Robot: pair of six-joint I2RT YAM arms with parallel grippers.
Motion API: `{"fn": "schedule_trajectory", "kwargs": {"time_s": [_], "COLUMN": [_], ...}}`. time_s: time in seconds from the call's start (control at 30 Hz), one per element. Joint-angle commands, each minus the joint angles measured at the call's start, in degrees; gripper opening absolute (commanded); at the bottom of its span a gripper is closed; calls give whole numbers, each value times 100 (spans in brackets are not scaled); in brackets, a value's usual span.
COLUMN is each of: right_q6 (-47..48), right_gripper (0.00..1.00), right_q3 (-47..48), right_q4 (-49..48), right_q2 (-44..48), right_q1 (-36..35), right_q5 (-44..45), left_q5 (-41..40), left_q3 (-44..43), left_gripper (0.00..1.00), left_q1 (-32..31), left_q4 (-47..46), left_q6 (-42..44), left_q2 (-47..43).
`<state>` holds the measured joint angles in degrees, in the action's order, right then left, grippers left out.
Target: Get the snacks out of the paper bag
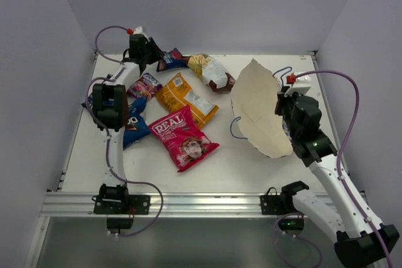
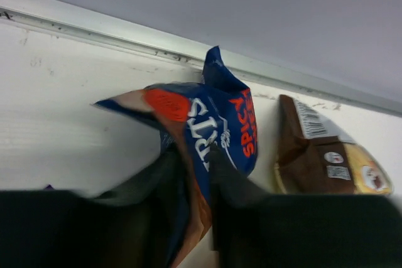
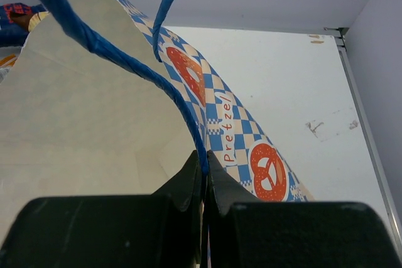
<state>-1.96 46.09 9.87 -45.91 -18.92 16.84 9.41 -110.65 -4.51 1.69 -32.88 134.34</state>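
At the table's back left, my left gripper [image 1: 155, 54] [image 2: 195, 167] is opening to let go of the edge of a dark blue snack packet [image 1: 171, 59] [image 2: 213, 123]. That packet rests near the back wall. On the table lie the red-pink "REAL" packet [image 1: 183, 137], an orange one [image 1: 186, 98], a yellow-white and brown one [image 1: 210, 70] [image 2: 326, 161], a purple-pink one [image 1: 144, 84] and another dark blue one [image 1: 135, 127], partly under the left arm. My right gripper [image 1: 284, 101] [image 3: 205, 161] is shut on the rim and blue cord handle [image 3: 94, 42] of the paper bag [image 1: 257, 108] [image 3: 245, 136], which is tipped with its mouth facing left.
A metal rail [image 1: 188, 204] runs along the table's near edge and another [image 2: 94, 29] along the back under the wall. White walls close in the left, back and right sides. The left arm's elbow [image 1: 112, 105] hangs over the left-hand packets.
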Motion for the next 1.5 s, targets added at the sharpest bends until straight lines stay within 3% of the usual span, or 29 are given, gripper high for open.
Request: {"fn": "schedule_trajectory", "kwargs": {"time_s": [0.0,0.07,0.1,0.2,0.3,0.53,0.8,1.0,1.13,1.17,1.23,1.3,1.37,1.47], "right_q6": [-173,-226,-296,-542,-779,-1640,-1958,-1809,-1589,-1562,-1536,-1536,-1536,-1475], "right_gripper": [0,0,0,0,0,0,0,0,30,46,60,83,99,99], "right_q3": [295,383,427,726,1243,2360,2177,2106,2247,2273,2378,2536,2686,3011], "right_q4": [138,234,270,541,849,1913,2019,2019,2028,2054,2115,2247,2440,2607], "right_q2": [-23,-58,-76,-260,-480,-1288,-2000,-2343,-2256,-2212,-2028,-1774,-1571,-1027], "right_q1": [-15,-16,-16,-16,11,660,1486,1838,1865,1865,1865,1865,1865,1865], "right_q5": [-128,-181,-181,-41,196,-31,-506,-673,-700,-726,-770,-831,-884,-946], "left_q5": [175,149,36,-202,-404,-493,-510,-906,-879,-888,-880,-888,-914,-1143], "left_q3": [-370,-256,-107,52,210,789,2748,2970,2752,2672,2479,2356,2111,1681], "left_gripper": [44,59,71,90,99,100,100,100,100,100,100,100,100,100], "left_q1": [213,258,275,284,284,276,276,267,267,267,258,241,205,109], "left_q4": [-311,-249,-188,373,856,2378,3046,3609,3732,3794,3944,4066,4172,4392], "left_q6": [-192,-52,18,378,633,1222,1627,1838,1786,1785,1794,1794,1821,1864], "left_q2": [13,-162,-276,-794,-1618,-3340,-5969,-7069,-7379,-7387,-7422,-7475,-7502,-7572]}}
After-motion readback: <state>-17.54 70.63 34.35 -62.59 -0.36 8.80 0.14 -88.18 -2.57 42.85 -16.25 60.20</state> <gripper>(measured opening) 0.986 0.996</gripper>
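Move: The left hand has the blue Burts bag by its near left end; its middle lies about 3 cm ahead, 5 cm right and 5 cm below. From that hand the yellow-brown bag is 2 cm back, 20 cm right; the purple bag 8 cm back, 5 cm left; the orange one 15 cm back, 11 cm right. The right hand grips the tilted paper bag's rim, the bag's middle some 4 cm ahead, 2 cm left, 12 cm below; the orange bag is 18 cm ahead, 28 cm left. Sinking barely 1.5 cm and easing left, the left hand opens wide and frees the Burts bag, then sweeps back some 35 cm and well up, drifting left. The right hand lifts the paper bag's rim slightly, swings it right and forward while lowering and tipping the fingers down about 20 degrees, turning clockwise, then opens, comes free of the rim and starts back and up. ##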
